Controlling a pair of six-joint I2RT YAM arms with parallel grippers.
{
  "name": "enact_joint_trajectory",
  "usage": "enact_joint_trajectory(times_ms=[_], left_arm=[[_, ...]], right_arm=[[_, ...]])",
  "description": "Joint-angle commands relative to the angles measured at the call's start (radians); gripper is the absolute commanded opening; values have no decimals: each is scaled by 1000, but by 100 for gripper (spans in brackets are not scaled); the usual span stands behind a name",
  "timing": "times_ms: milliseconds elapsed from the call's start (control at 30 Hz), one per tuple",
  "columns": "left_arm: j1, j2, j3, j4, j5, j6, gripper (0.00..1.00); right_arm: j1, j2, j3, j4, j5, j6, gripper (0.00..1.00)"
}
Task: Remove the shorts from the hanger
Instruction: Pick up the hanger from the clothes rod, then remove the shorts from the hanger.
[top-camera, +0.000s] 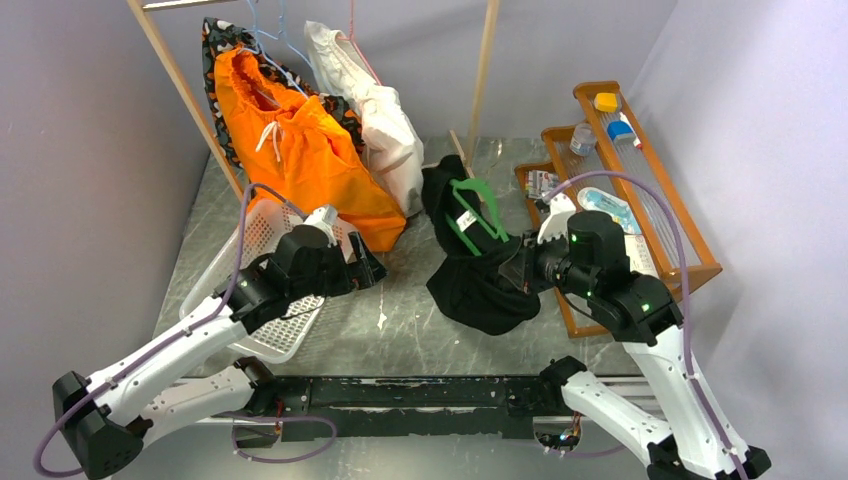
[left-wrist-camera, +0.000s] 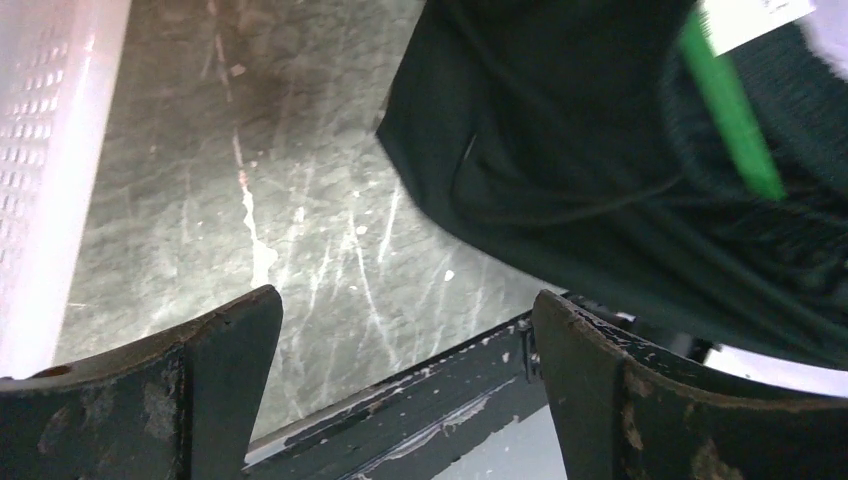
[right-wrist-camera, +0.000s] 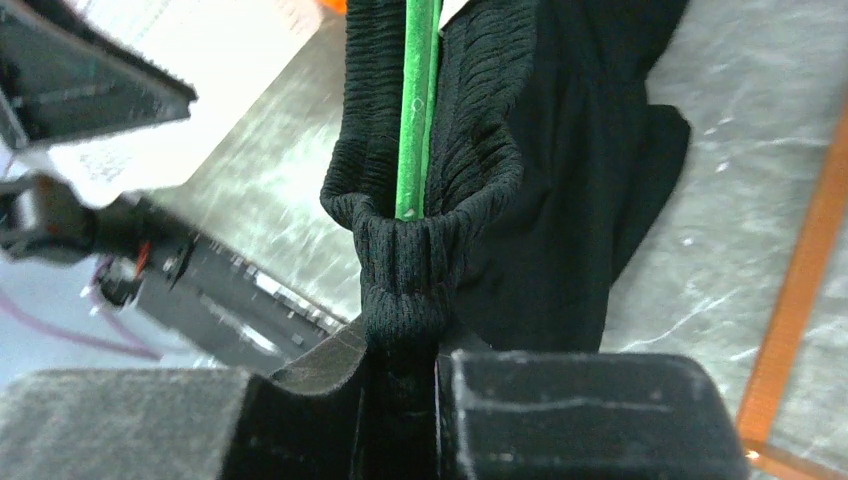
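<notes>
The bright orange shorts (top-camera: 300, 160) with a white drawstring hang from a light-blue wire hanger (top-camera: 263, 32) on the wooden rack at the back left. No gripper touches them. My left gripper (top-camera: 365, 268) (left-wrist-camera: 405, 300) hovers open over the table, just below the shorts' hem, with nothing between its fingers. At centre right, my right gripper (top-camera: 515, 265) (right-wrist-camera: 400, 350) is shut on the ribbed band of a black garment (top-camera: 480, 290) (left-wrist-camera: 600, 150) (right-wrist-camera: 560, 180). That garment is still threaded on a green hanger (top-camera: 468, 183) (left-wrist-camera: 730, 100) (right-wrist-camera: 415, 100).
A white perforated basket (top-camera: 265, 300) (left-wrist-camera: 40, 150) lies under my left arm. A white garment (top-camera: 385, 130) and a dark patterned one (top-camera: 215, 50) hang beside the shorts. A wooden stepped shelf (top-camera: 690, 240) with small items stands at the right. Rack posts (top-camera: 485, 70) rise at the back.
</notes>
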Motion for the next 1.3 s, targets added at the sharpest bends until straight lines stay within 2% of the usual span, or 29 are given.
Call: enact_joint_trajectory(times_ms=[0, 167, 333, 433, 567, 667, 833, 900, 933, 1033, 1267], left_arm=[[-2, -55, 38, 86, 64, -14, 100], [-2, -103, 66, 103, 72, 5, 100], [-3, -88, 66, 118, 121, 16, 98], [-3, -55, 64, 148, 174, 28, 95], [-2, -15, 81, 138, 204, 54, 85], [-3, 9, 92, 92, 202, 74, 76], [-4, -2, 109, -76, 59, 46, 42], [-4, -36, 101, -113, 0, 35, 35], [-4, -60, 95, -125, -24, 33, 25], [-2, -101, 91, -170, -98, 36, 8], [-1, -54, 199, -374, -349, 46, 7]], right_arm=[[0, 17, 71, -99, -265, -66, 0], [0, 16, 67, -125, -438, -121, 0], [0, 28, 89, -172, -581, -172, 0], [0, 32, 80, -167, -664, -193, 0], [0, 25, 61, -149, -719, -217, 0], [-1, 30, 62, -160, -753, -247, 0], [0, 48, 68, -183, -672, -252, 0], [-1, 56, 67, -179, -655, -245, 0], [-1, 58, 70, -175, -669, -246, 0], [0, 58, 64, -151, -700, -248, 0], [-2, 68, -3, -132, -741, -244, 0]])
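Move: The right hand already holds the near end of the black shorts' waistband on the green hanger. The waistband's free end is about 13 cm ahead of the open left hand and 10 cm to its right, near its height; the hanger's middle is about 8 cm ahead and 16 right. The basket lies some 19 cm left, level, 16 below. From the right hand, the free end is roughly 14 ahead, 12 left, slightly lower. Right hand draws back 10 cm, turning counter-clockwise; left rises 6 cm, sinks, then pinches the waistband's free end. ##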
